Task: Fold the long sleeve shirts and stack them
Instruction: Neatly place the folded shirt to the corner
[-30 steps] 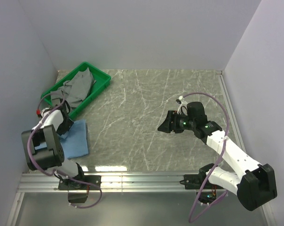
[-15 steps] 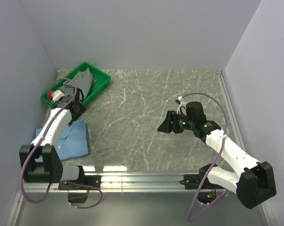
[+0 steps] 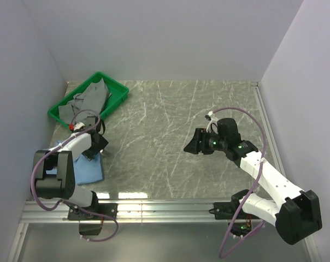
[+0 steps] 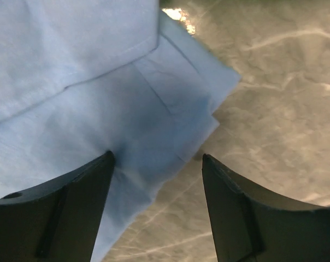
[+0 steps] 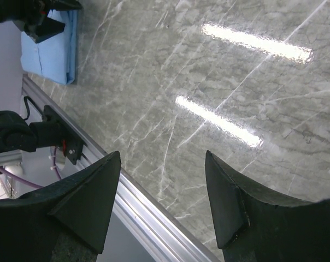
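A folded light blue long sleeve shirt [image 3: 84, 168] lies on the table at the near left. My left gripper [image 3: 98, 149] hovers over its far right corner, jaws open. In the left wrist view the shirt [image 4: 72, 82] fills the upper left, and its layered corner reaches between the open fingers [image 4: 72, 213] of the left gripper [image 4: 157, 161], which hold nothing. My right gripper [image 3: 188, 147] hangs open above bare table right of centre. The right wrist view shows the right gripper [image 5: 162, 158] empty, and the shirt [image 5: 50, 52] far off at upper left.
A green tray [image 3: 117, 99] at the far left corner holds crumpled grey garments [image 3: 91, 98]. Side walls close in on both sides of the marble table [image 3: 170, 114]. An aluminium rail [image 3: 165, 207] runs along the near edge.
The left arm reached up toward the green tray, then swung back down to the shirt's far right corner, its jaws narrowing a little. The right arm has not moved.
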You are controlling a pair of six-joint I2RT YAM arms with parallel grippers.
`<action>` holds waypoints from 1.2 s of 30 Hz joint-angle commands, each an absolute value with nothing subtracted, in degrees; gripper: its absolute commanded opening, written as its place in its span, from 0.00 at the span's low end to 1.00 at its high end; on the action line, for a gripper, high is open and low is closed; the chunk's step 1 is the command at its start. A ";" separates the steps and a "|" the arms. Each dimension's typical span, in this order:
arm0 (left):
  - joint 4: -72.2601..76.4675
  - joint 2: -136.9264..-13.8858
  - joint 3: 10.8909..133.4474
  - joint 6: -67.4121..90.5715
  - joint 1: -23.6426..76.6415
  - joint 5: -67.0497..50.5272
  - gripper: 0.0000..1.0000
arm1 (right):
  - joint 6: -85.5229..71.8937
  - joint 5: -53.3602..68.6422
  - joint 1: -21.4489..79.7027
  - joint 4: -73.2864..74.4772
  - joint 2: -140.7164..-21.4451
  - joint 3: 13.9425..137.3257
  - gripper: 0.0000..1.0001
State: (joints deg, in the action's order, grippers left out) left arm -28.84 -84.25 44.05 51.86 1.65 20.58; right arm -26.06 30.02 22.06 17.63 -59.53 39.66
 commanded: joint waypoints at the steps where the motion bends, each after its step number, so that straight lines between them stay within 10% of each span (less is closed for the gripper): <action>1: -29.00 -82.80 39.83 54.83 0.88 17.67 0.74 | -25.58 29.79 21.88 16.88 -58.27 39.90 0.70; 18: -48.69 -58.72 40.33 62.58 0.44 16.61 0.87 | -26.98 24.44 21.88 21.70 -54.58 44.20 0.70; 36: -55.02 -21.55 74.44 30.53 3.60 31.55 0.99 | -17.51 -26.88 21.71 40.70 -26.93 66.28 0.93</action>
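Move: The left fingertips are already down near the right edge of the folded blue shirt; its middle lies about 8 cm to the left of the left hand, some 6 cm back and roughly 1 cm lower. The middle of the green bin is some 21 cm ahead and 4 cm to the left of that hand, while the steel rail runs about 22 cm straight behind it. From the right hand, the shirt's middle is some 50 cm left, 3 cm back and 14 cm below. With its fingertips low on the shirt's right side, the left hand draws the cloth about 7 cm straight back towards the rail at table level, then lifts off it, spreads its fingers wide and rises some 37 cm, easing slightly forward before swinging back to its own side of the table while the fingers tip up from downward by about 60 degrees. The empty right hand waits at first, then withdraws up some 23 cm and about 15 cm to the right, tipping its fingers up and turning clockwise as it opens wider. ##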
